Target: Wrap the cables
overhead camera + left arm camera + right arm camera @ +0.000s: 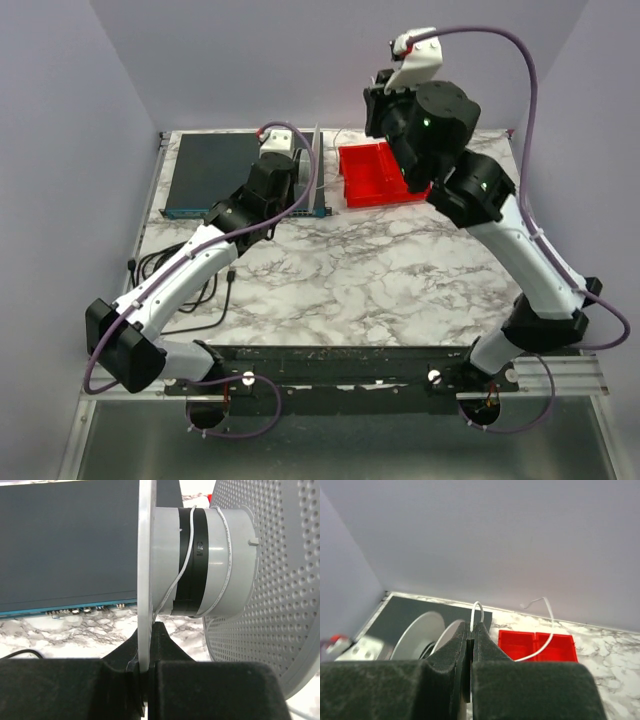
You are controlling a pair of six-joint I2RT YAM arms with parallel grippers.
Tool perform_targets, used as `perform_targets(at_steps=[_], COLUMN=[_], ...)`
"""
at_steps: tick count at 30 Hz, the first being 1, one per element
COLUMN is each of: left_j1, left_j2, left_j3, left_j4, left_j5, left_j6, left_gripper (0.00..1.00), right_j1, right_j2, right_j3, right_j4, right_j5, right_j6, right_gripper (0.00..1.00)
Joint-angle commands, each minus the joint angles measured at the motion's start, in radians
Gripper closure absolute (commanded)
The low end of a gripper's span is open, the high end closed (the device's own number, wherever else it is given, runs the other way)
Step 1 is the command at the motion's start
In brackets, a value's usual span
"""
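In the left wrist view a grey spool has a pale hub [212, 555] banded in black between a thin flange [145, 565] and a perforated flange [280, 580]. The thin white cable [184, 565] lies in a couple of loose turns over the hub. My left gripper [150, 630] is shut on the thin flange's lower edge. My right gripper [472, 627] is raised above the table and shut on the cable, which arches in a small loop [477, 605] over the fingertips. Its free end [547, 625] curls up to the right. The spool [417, 632] sits below left of that gripper.
A red two-compartment bin [375, 172] sits at the back middle of the marble table, under the right arm [470, 190]. A flat dark box with a blue front edge [210, 172] lies at the back left. Black cords [190, 290] trail beside the left arm.
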Motion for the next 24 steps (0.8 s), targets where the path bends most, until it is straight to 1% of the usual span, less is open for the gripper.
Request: perform_targets(at_steps=[1,4,8,16,24], left_j1=[-0.045,-0.062,-0.093,-0.148,-0.197], left_j2=[-0.046,-0.052,-0.055,-0.069,-0.127], left_j3=[-0.035,-0.051,-0.059,-0.068,-0.1], left_j4=[0.093,0.094,0.082,0.044,0.015], left_j5=[-0.013,-0.013,-0.015,0.011,0.014], left_j6=[0.025,0.028,0.051,0.099,0.111], left_gripper=[1.0,1.0,1.0,1.0,1.0], right_j1=[-0.135,-0.206,-0.298,-0.438,-0.569], right_j2=[0.117,0.174,0.207,0.291,0.339], right_j3=[0.182,0.251,0.27,0.324,0.254], right_j4=[-0.117,-0.14,-0.13,-0.122,-0.089], right_j5=[-0.185,-0.246,-0.319,-0.458,-0.563], right_j6=[0.024,0.06,0.101,0.17,0.262], right_gripper=[0.99,0.99,0.99,0.99,0.99])
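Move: The left hand grips the near edge of the spool's left flange; the spool's middle is about 7 cm ahead, 5 cm right and slightly below. The right hand holds the white cable's end high up, the spool some 11 cm ahead, 12 cm left and 28 cm below it. From the right hand the red box lies roughly 23 cm ahead, 8 cm right, and the flat dark unit as far ahead but 28 cm left, both about 50 cm below. Still pinching the white cable, the right hand carries it forward about 16 cm, high above the spool and on past it towards the red box, drifting right and finally sinking a few centimetres. The left hand keeps the spool's flange clamped and draws it some 5 cm back and 4 cm right, slightly down, turning clockwise about 13 degrees. ##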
